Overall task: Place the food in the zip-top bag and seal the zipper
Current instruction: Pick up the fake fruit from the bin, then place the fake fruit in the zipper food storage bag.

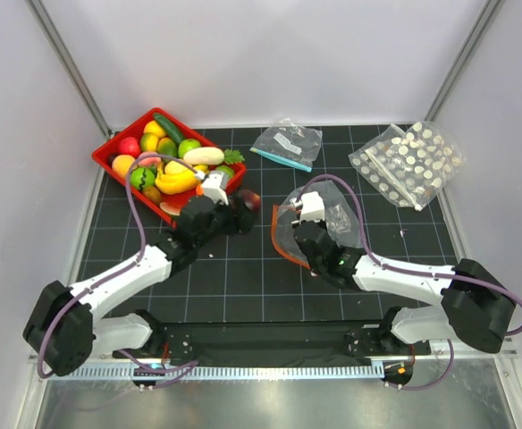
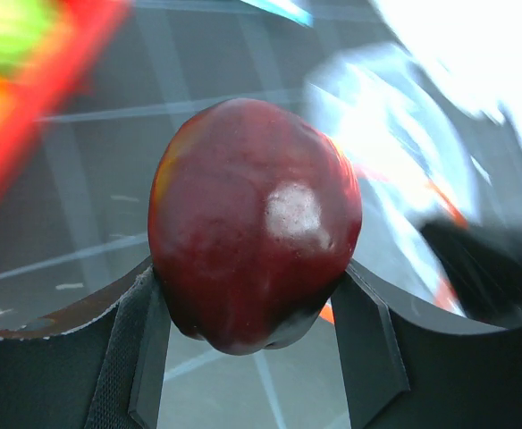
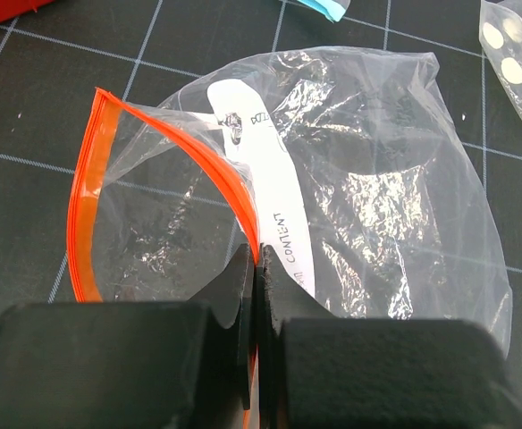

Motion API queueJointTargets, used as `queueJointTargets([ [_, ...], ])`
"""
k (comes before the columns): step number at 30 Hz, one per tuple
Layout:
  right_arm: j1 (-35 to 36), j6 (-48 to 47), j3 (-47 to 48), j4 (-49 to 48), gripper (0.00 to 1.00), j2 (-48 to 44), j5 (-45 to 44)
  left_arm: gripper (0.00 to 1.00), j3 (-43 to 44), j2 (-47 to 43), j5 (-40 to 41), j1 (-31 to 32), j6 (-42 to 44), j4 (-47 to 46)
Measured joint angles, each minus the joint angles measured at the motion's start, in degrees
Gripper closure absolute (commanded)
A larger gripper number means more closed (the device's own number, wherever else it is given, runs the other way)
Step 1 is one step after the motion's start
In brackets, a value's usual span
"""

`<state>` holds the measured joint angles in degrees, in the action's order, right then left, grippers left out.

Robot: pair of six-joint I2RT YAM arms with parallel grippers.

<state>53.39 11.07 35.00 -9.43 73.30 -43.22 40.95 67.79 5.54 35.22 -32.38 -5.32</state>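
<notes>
My left gripper (image 2: 256,349) is shut on a glossy dark red apple-like fruit (image 2: 252,214), one piece of the food, with a finger pressed on each side. In the top view this fruit (image 1: 249,200) hangs just left of the zip-top bag (image 1: 343,217). The rest of the food (image 1: 176,161) lies in the red tray. My right gripper (image 3: 257,261) is shut on the bag's orange-red zipper (image 3: 87,206), pinching one lip so that the mouth gapes to the left. The clear crinkly zip-top bag (image 3: 377,179) carries a white label and has nothing inside.
The red tray (image 1: 109,154) stands at the back left on the black gridded mat. A clear bag with a teal strip (image 1: 286,143) lies at the back centre. A white-dotted bag (image 1: 408,163) lies at the back right.
</notes>
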Motion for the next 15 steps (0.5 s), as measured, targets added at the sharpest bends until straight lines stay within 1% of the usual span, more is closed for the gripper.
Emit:
queueJointTargets([
  [4,0.00,0.02,0.00,0.02,0.99,0.00,-0.50,0.77,-2.80,1.09,-6.45,5.64,2.40,-5.92],
  [7,0.02,0.07,0.00,0.35,0.99,-0.22,-1.16,0.77,-2.86,3.63,-9.09,8.98,4.07,-9.11],
  [11,0.00,0.42,0.00,1.16,0.99,-1.99,-1.81,0.78,-2.71,7.39,-11.30,11.98,6.10,-11.32],
  [15,0.02,1.31,-0.20,1.31,0.99,-4.90,-2.71,0.78,-2.71,9.57,-13.40,13.09,7.28,-12.09],
])
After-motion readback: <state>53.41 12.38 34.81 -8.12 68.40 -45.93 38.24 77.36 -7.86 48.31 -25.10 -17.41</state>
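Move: The bag's open mouth, facing left and lower than the left hand, lies about 12 cm to the right of the left hand's held dark red fruit and some 9 cm nearer the base, perhaps 10 cm below it. The red bin's middle is about 20 cm left and 8 cm ahead of the left hand; the blue-zip bag is 11 cm right and 15 cm ahead. From the right hand, which pinches the bag's lip, the mouth's middle is roughly 5 cm left, 6 cm back and a little lower. Swinging right and back towards the base, and sinking more in the second half, the left hand carries the dark red fruit about 13 cm to the orange-edged bag mouth, turning some 30 degrees clockwise with its grip kept. The right hand keeps pinching the bag's lip and late on raises it a good 2 cm, edging slightly right. ##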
